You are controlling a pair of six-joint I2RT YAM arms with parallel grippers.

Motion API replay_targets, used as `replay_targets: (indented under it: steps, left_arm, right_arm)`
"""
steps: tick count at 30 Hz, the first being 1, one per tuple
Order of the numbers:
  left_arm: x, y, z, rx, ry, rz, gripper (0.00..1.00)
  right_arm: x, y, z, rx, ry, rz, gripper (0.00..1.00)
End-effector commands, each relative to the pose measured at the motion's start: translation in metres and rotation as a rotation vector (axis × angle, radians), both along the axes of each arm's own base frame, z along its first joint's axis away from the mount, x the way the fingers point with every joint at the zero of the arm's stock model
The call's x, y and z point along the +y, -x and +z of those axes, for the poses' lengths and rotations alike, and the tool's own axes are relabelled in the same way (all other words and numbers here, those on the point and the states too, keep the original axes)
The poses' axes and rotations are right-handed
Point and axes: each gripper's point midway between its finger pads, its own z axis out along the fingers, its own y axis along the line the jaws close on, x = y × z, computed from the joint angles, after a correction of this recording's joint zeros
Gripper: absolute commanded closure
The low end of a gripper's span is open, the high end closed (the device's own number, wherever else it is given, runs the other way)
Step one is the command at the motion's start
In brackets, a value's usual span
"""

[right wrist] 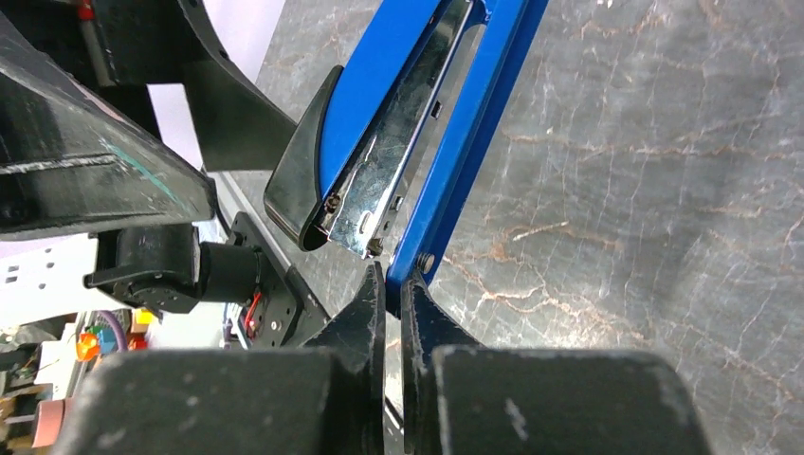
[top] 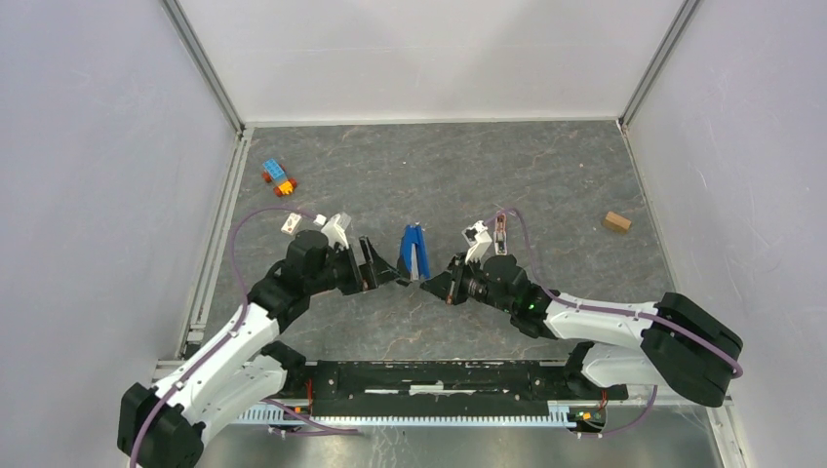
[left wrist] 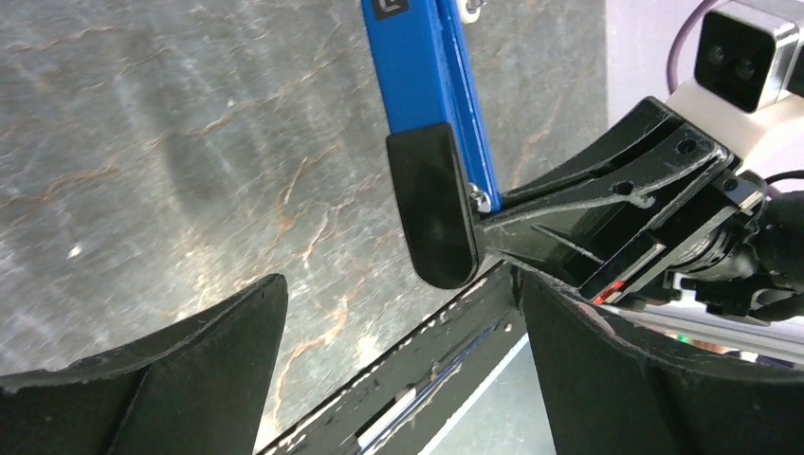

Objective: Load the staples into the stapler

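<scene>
The blue stapler (top: 414, 252) is held up above the middle of the table between both arms. In the right wrist view the stapler (right wrist: 446, 123) stands hinged open, its silvery metal channel showing between the blue top with the black end and the blue lower arm. My right gripper (right wrist: 394, 281) is shut on the near tip of that lower arm. My left gripper (left wrist: 400, 284) is open, its wide-spread fingers (left wrist: 204, 365) just short of the stapler's black end (left wrist: 431, 204), with nothing between them. The staples are not in view.
Blue-orange-red toy bricks (top: 279, 176) lie at the far left. A small pink-and-white piece (top: 291, 223) sits beside the left wrist. A wooden block (top: 615, 221) lies at the far right. The black base rail (top: 429, 378) runs along the near edge.
</scene>
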Motion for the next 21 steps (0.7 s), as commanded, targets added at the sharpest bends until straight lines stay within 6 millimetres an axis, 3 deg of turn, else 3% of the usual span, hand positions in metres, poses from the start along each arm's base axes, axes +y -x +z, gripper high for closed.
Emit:
replay_targets:
  steps: [1, 13, 16, 21]
  left_arm:
    - [-0.024, -0.016, 0.026, -0.057, 0.149, -0.012, 0.01]
    - [-0.051, -0.024, 0.009, -0.017, 0.148, -0.085, 0.11]
    - [-0.053, -0.024, 0.009, -0.022, 0.150, -0.087, 0.23]
    - [-0.049, -0.028, 0.019, -0.048, 0.136, -0.071, 0.59]
  right_arm:
    - [0.013, -0.022, 0.063, -0.167, -0.126, -0.040, 1.00]
    - [0.013, -0.018, 0.057, -0.173, -0.132, -0.020, 1.00]
    - [0.011, -0.016, 0.054, -0.170, -0.135, -0.014, 1.00]
    - [0.006, -0.011, 0.046, -0.190, -0.113, 0.003, 1.00]
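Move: The stapler's black nose, with the jaw swung open, is about 5 cm to the left hand's right, 2 cm ahead and a centimetre below its open fingers. The lower arm's tip, already pinched by the right fingers, is some 9 cm right and 1 cm ahead of the left hand, slightly lower; the red-and-white piece lies on the table about 25 cm right, 10 cm ahead, 14 cm below. From the right hand, the nose is some 4 cm left, level fore and aft. The left hand, fingers wide, reaches about 5 cm rightward and at first a little forward, sinking about a centimetre late on, until the stapler's black nose is between its fingertips, and only as it slows do the fingers close to about half, one on each side of the nose and seemingly up against it. The right hand keeps its pinch on the tip of the blue lower arm and holds the stapler in the air almost still, drifting only about a centimetre forward and up. ##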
